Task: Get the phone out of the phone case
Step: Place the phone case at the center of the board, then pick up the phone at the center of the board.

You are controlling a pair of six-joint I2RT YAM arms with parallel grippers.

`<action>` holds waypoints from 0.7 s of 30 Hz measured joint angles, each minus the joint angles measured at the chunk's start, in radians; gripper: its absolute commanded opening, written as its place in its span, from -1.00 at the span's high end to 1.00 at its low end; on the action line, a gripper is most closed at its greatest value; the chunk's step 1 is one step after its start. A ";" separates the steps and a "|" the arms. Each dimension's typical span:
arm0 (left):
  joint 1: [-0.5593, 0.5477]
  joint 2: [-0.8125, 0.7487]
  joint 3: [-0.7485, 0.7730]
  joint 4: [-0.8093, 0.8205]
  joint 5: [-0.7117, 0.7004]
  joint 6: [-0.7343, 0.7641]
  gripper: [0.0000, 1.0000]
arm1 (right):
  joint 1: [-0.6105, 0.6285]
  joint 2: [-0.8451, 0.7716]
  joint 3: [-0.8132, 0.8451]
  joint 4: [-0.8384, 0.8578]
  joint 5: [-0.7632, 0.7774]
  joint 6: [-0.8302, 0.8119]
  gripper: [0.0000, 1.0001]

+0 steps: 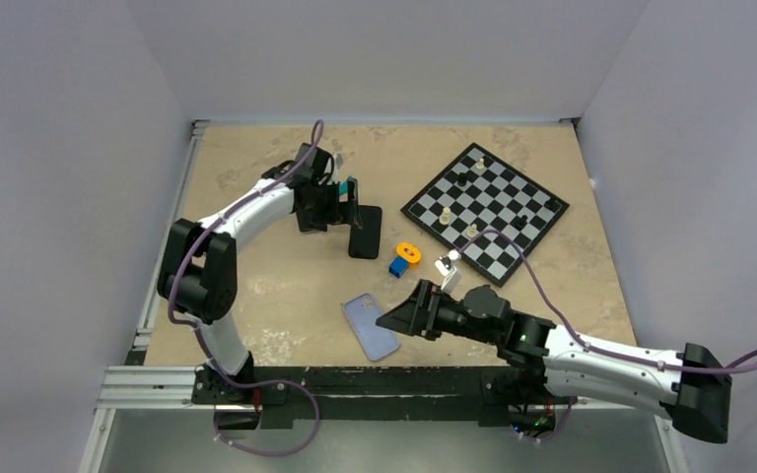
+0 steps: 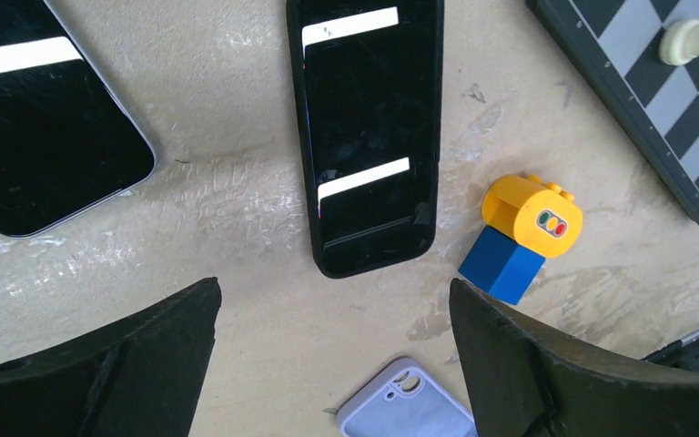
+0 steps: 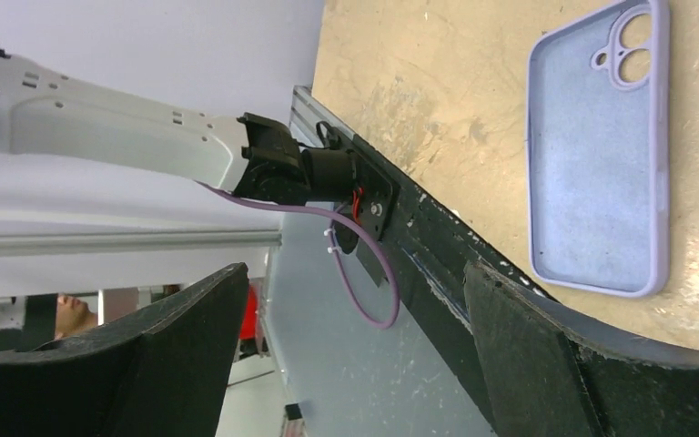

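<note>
A bare black phone (image 2: 36, 137) with a silver edge lies screen up on the table, at the upper left of the left wrist view. The empty lavender phone case (image 1: 371, 327) lies open side up near the front edge, also seen as lavender case (image 3: 596, 155) and lavender case (image 2: 410, 410). My left gripper (image 2: 334, 287) hangs open over bare table, between the phone and a black cased phone (image 2: 369, 137). In the top view the left gripper (image 1: 347, 202) hides the bare phone. My right gripper (image 1: 386, 320) is open just right of the lavender case, holding nothing; from its wrist the right gripper (image 3: 355, 273) points past the table edge.
The black cased phone (image 1: 365, 233) lies beside the left gripper. A yellow and blue toy block (image 1: 404, 258), also toy block (image 2: 521, 238), sits right of it. A chessboard (image 1: 483, 207) with a few pieces occupies the back right. The black front rail (image 3: 437, 246) borders the lavender case.
</note>
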 measured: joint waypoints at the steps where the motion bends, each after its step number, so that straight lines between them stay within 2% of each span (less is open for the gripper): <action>1: -0.005 0.012 0.003 -0.003 -0.010 -0.006 -1.00 | 0.000 -0.023 0.000 -0.019 0.003 -0.010 -0.84; 9: -0.098 0.129 0.105 -0.042 -0.127 -0.052 -1.00 | 0.000 -0.206 0.002 -0.223 0.111 -0.079 -0.85; 21: -0.195 0.382 0.379 -0.222 -0.279 -0.051 -1.00 | -0.005 -0.414 -0.004 -0.409 0.217 -0.090 -0.84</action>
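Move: The black phone lies about 3 cm ahead of the left hand, 6 cm to its right and 8 cm below. Seen from that phone, the blue block is 9 cm right and 9 cm nearer, the silver phone 15 cm left and 6 cm farther out. From the right hand the black phone is some 27 cm ahead, 7 cm left; the lavender phone case lies 5 cm left, 1 cm ahead, 11 cm below. The left hand, fingers wide open throughout, sinks about 6 cm and carries 5 cm to the right over the black phone, its wrist rolling nearly 20 degrees so the fingers point more steeply down on either side of the phone, still without visible contact. Meanwhile the empty, open right hand draws some 7 cm to the right, away from the lavender phone case, swinging slightly clockwise. ##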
